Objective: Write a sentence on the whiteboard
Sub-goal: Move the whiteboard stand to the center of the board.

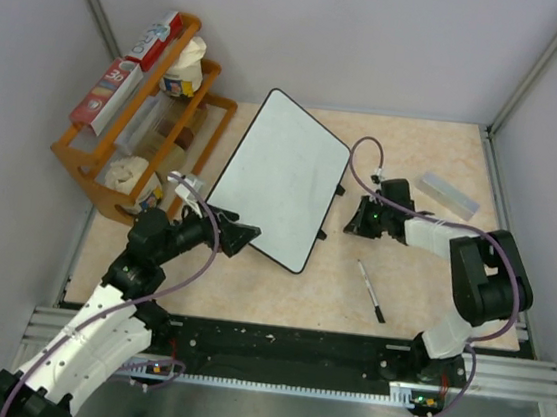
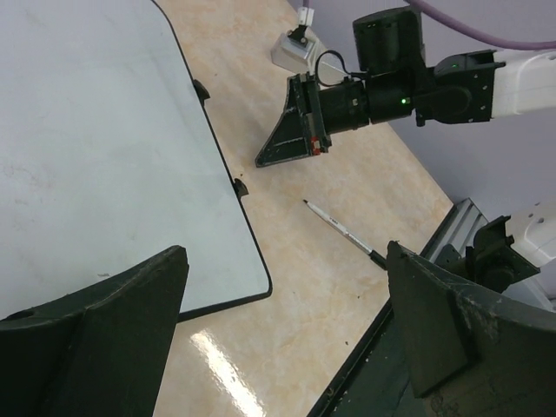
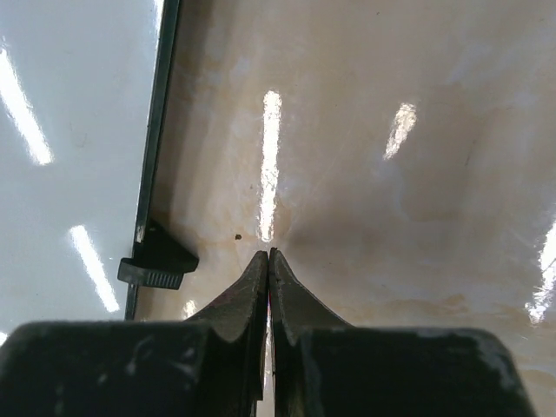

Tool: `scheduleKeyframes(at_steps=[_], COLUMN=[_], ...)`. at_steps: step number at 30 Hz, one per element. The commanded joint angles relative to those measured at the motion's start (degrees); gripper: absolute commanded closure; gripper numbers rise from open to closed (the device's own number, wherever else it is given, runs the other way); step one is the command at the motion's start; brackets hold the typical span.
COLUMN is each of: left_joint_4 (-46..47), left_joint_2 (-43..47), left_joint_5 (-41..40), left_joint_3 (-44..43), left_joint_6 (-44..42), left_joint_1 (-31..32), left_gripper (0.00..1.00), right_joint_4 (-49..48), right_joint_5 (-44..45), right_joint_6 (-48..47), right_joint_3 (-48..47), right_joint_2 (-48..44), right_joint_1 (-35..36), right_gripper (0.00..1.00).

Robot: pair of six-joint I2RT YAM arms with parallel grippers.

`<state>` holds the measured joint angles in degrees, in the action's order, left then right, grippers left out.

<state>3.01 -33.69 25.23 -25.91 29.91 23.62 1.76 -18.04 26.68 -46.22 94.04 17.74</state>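
The whiteboard (image 1: 282, 174) lies tilted on the table, glossy white with a thin black rim, and no sentence shows on it. Its face also fills the left of the left wrist view (image 2: 87, 148) and the right wrist view (image 3: 69, 130). My left gripper (image 1: 240, 236) hovers open by the board's near corner, nothing between its fingers (image 2: 95, 330). My right gripper (image 1: 350, 226) is shut on nothing, its tips (image 3: 269, 254) low over the bare table just right of the board's edge, beside a black clip (image 3: 156, 265). A thin marker (image 1: 371, 292) lies loose on the table, apart from both grippers.
An orange rack (image 1: 92, 162) holding boxes and packets stands at the back left. A small grey flat bar (image 1: 448, 195) lies at the back right. Two black clips (image 1: 339, 188) stick out of the board's right edge. Grey walls close in on three sides.
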Motion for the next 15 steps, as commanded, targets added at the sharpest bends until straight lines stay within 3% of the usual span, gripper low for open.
scheduleKeyframes(at_steps=[1, 15], left_joint_4=[1.3, -1.5], left_joint_2=[3.7, 5.2], left_joint_5=[-0.6, -1.1], left_joint_3=[0.1, -1.1], left_joint_6=[-0.5, -1.2], left_joint_1=[0.0, 0.0], left_gripper=[0.01, 0.01], right_joint_4=[-3.3, -7.7], right_joint_5=[0.3, 1.0], right_joint_6=[0.9, 3.7], right_joint_3=[-2.7, -2.5], right_joint_2=[1.3, 6.9], right_joint_1=[3.3, 9.2], right_gripper=[1.00, 1.00])
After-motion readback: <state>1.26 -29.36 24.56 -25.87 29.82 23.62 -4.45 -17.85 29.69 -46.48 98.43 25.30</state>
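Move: The black clip, the nearer of two on the whiteboard's right edge, lies about 6 cm to the right hand's left, 1 cm back and 2 cm lower. The farther clip is some 10 cm ahead and 3 cm left; the marker's middle is about 12 cm back and 7 cm right. From the left hand that nearer clip lies roughly 9 cm ahead, 16 cm right and 22 cm below. Leftward, low over the table, the right hand carries its already shut fingertips about 5 cm towards the nearer black clip on the board's right edge, easing back and sinking about 1 cm each early on, then going almost straight left. The hand turns some 5 degrees counter-clockwise, and the tips end right beside the clip; a touch can't be made out for certain. ##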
